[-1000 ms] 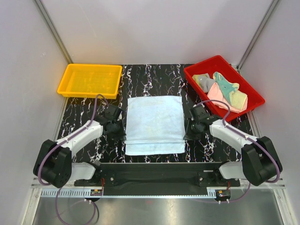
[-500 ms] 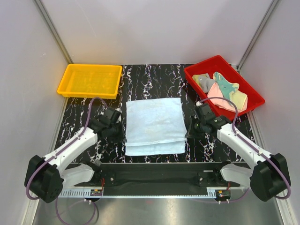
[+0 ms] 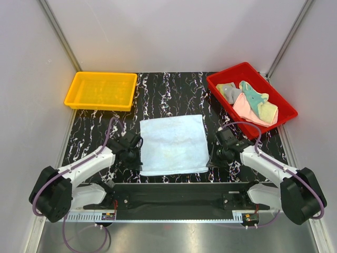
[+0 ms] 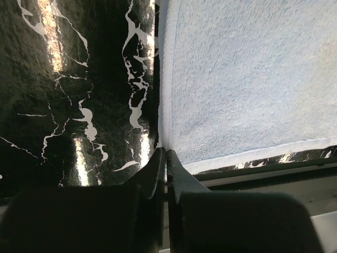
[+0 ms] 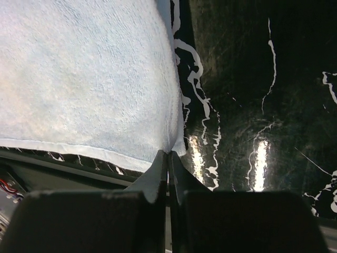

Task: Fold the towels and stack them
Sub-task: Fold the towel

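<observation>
A light blue towel lies folded on the black marble table, its near edge close to the arms' base rail. My left gripper is shut on the towel's near left corner, and in the left wrist view its fingertips pinch the cloth. My right gripper is shut on the near right corner, the cloth gathered into its tips. More towels lie in the red bin: pink, teal, yellow and grey.
The red bin stands at the back right. A yellow bin with nothing in it stands at the back left. The black base rail runs just below the towel's near edge. White walls close in both sides.
Both grippers have moved toward the near edge with the towel's upper layer, which now covers the strip of lower layer that showed before. The far edge has shifted slightly nearer.
</observation>
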Robot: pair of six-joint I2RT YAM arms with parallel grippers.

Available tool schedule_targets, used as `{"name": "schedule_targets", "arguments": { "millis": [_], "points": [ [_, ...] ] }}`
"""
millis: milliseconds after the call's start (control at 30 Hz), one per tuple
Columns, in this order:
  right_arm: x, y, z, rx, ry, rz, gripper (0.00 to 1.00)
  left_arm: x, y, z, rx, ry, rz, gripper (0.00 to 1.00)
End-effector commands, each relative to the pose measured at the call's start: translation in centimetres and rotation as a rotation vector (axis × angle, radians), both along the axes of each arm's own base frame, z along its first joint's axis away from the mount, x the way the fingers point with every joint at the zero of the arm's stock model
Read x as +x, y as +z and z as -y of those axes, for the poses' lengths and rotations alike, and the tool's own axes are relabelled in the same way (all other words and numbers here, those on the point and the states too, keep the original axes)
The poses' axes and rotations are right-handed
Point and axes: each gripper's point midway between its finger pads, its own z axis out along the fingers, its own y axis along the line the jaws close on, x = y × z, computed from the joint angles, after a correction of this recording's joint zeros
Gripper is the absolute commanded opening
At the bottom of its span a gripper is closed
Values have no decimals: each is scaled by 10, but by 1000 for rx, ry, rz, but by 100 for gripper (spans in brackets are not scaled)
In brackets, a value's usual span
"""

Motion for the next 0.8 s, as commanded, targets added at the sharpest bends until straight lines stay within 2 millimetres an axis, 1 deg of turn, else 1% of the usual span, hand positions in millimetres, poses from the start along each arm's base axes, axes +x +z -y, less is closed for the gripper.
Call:
{"name": "schedule_targets", "arguments": {
  "millis": [0, 200, 233, 300, 333, 367, 433, 467, 500, 533, 567, 600, 633, 667, 733, 767],
  "points": [
    [6, 1, -8, 31, -18, 23, 0, 9, -3, -3, 33, 27, 33, 0],
    [-4, -13, -6, 16, -34, -12, 0, 7, -9, -3, 47, 21, 11, 0],
    [-4, -13, -5, 15, -38, -10, 1, 7, -10, -3, 46, 20, 9, 1],
    [-4, -12, -5, 16, -44, -4, 7, 7, -9, -1, 41, 19, 7, 11],
    [-1, -11, -4, 9, -51, 7, 11, 8, -7, 0, 40, 17, 8, 22],
    [0, -7, -4, 9, -53, 14, 17, 11, -2, 2, 36, 11, 15, 29],
    [4, -3, -1, -6, -65, 33, 21, 16, 8, 4, 32, 3, 35, 39],
    [6, 3, 0, -16, -64, 41, 26, 23, 19, 4, 40, 3, 58, 41],
    [9, 7, 1, -21, -68, 53, 29, 25, 25, 5, 33, 1, 71, 42],
    [12, 11, 2, -31, -69, 68, 31, 29, 28, 3, 47, 9, 94, 45],
    [16, 18, 0, -28, -58, 86, 33, 32, 31, 4, 42, 8, 109, 49],
    [19, 21, 0, -29, -54, 95, 36, 33, 30, 5, 38, 9, 112, 51],
    [22, 22, -1, -37, -49, 99, 38, 34, 30, 5, 37, 2, 117, 51],
    [30, 31, -3, -39, -34, 124, 40, 39, 31, 5, 42, 1, 136, 51],
    [42, 38, -5, -56, 4, 163, 45, 57, 43, 2, 55, 11, 186, 53],
    [57, 49, -10, -69, 43, 210, 46, 67, 49, 1, 52, 19, 211, 54]
  ]
}}
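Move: Both hands are shut on the near corners of the towel's folded-over layer. For the left hand, the towel's near left corner lies about 2 cm back, level sideways and roughly 2 cm below, with the towel's middle 8 cm ahead and 12 cm to the right. From the right hand, the near right corner is likewise about 2 cm back and 2 cm below; the towel's middle is some 7 cm ahead and 12 cm to the left. The yellow bin lies 28 cm ahead and 14 cm left of the left hand. Both hands let go of the towel's corners, setting them down 1 to 1.5 cm lower, the right hand also easing back about 1 cm, while their fingers open to around half. Then both come free and lift some 3 to 4 cm up and about 3 cm forward, over the towel's side edges, fingers still spreading. ##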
